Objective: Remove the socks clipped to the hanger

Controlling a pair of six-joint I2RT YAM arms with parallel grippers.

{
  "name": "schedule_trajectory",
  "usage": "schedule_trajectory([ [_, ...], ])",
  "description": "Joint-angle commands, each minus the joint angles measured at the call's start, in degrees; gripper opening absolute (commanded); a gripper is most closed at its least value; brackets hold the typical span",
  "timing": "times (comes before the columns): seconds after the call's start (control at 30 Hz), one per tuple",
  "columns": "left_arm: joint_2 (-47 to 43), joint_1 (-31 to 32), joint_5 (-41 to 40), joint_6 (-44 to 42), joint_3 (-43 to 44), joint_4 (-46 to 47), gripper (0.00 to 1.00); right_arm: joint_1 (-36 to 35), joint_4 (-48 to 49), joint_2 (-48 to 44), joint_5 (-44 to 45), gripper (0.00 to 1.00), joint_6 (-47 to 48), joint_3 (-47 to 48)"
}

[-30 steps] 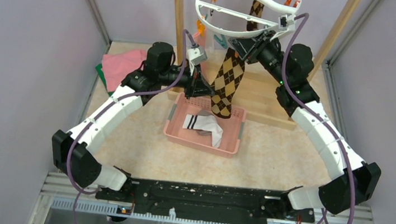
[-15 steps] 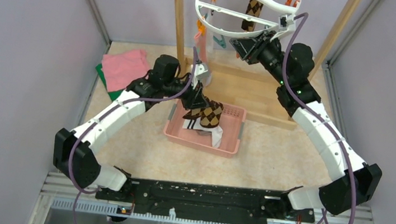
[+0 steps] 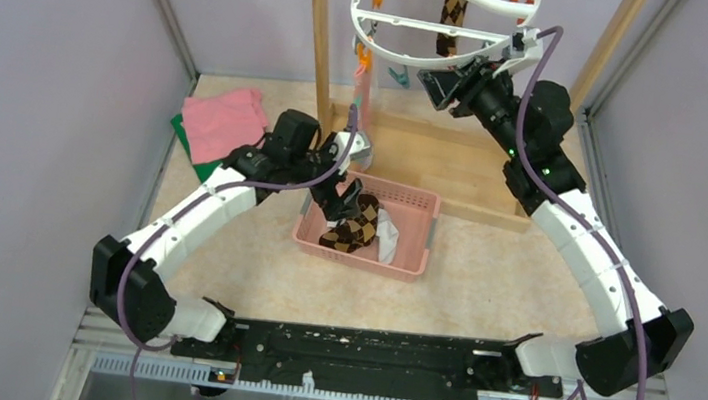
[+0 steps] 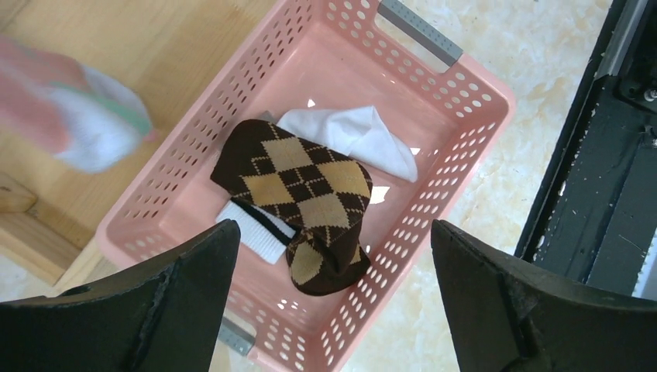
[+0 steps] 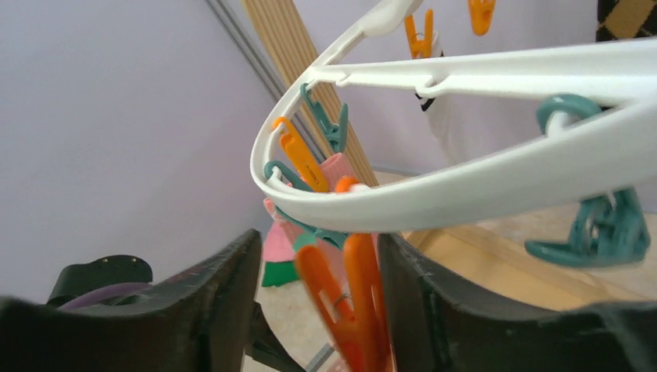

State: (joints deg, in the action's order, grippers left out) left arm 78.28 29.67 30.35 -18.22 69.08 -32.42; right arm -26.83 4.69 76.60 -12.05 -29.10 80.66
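Note:
The white ring hanger (image 3: 416, 58) (image 5: 465, 186) hangs at the top. A brown-and-tan argyle sock (image 3: 450, 20) and a pink sock (image 3: 363, 85) are still clipped to it. A second argyle sock (image 3: 355, 228) (image 4: 306, 194) lies loose in the pink basket (image 3: 403, 266) (image 4: 480, 77), on top of a white sock (image 4: 356, 132) with a striped cuff. My left gripper (image 3: 342, 202) (image 4: 333, 232) hovers wide open over that basket, holding nothing. My right gripper (image 3: 444, 84) (image 5: 318, 294) is up under the hanger's rim, jaws apart, with an orange clip (image 5: 349, 302) between them.
Folded pink and green cloths (image 3: 223, 120) lie at the back left. Wooden posts (image 3: 318, 35) (image 3: 604, 47) rise on either side of the hanger from a wooden base (image 3: 454, 166) behind the basket. A teal clip (image 5: 604, 229) dangles left of my right gripper.
The argyle sock came off the hanger; my left gripper carried it down into the basket and opened, leaving it there. My right gripper's jaws widened around the orange clip.

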Motion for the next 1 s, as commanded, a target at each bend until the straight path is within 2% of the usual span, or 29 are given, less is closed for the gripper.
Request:
schedule_trajectory([
  [0.0,-5.3,-3.4,3.2,0.2,2.9,-3.7,0.99,-0.1,-0.7,-4.3,3.3,0.65,2.7,-1.2],
  [0.1,-6.7,-8.2,7.8,1.1,3.2,-5.3,0.99,-0.2,0.9,-6.9,3.7,0.78,3.3,-7.6],
  [0.23,-5.8,-15.3,11.4,1.0,7.7,-8.4,0.99,-1.7,3.0,-10.6,5.8,0.93,3.8,-16.5],
  [0.33,-4.7,-19.9,12.4,1.6,11.3,-10.2,0.99,-5.7,4.4,-11.9,9.4,0.97,5.9,-21.4],
  [0.5,-4.5,-23.7,6.9,4.7,13.8,-10.5,0.99,-13.9,10.1,-8.3,17.4,0.97,9.8,-25.9],
  [0.6,-5.2,-25.5,4.4,4.4,13.7,-9.8,0.99,-17.3,15.7,-0.6,21.3,0.98,12.7,-23.5],
  [0.73,-6.5,-28.9,7.1,4.6,14.8,-11.3,0.99,-23.6,23.6,14.3,32.1,0.99,22.0,-12.6],
  [0.87,-8.1,-33.2,10.4,3.7,15.7,-13.3,0.99,-25.2,25.0,26.1,44.6,0.98,23.6,-0.9],
  [0.97,-7.0,-34.8,11.1,2.9,17.3,-15.4,0.99,-25.3,24.9,32.4,50.0,0.92,25.2,6.0],
])
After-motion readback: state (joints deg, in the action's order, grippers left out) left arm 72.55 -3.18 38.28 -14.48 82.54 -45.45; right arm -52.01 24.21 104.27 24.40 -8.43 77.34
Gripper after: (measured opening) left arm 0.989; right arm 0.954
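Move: The pink sock hangs about 12 cm to the right hand's left, 7 cm farther out, its middle some 12 cm lower. An orange clip is still between that hand's opening fingers, with a teal clip on the ring 6 cm to the hand's left and about 2 cm ahead. From the left hand, the pink sock is roughly 16 cm ahead, 2 cm left and 12 cm up; the basket is 18 cm below, 4 cm right and 2 cm back. The right fingers go on opening and come free of the orange clip; that hand backs off and sinks about 19 cm, then swings left and forward under the ring, rolling its left side down, to bring its wide-open fingers close to the lower part of the pink sock. The empty left hand clears off leftward some 17 cm, rising and edging forward, turning counter-clockwise. ##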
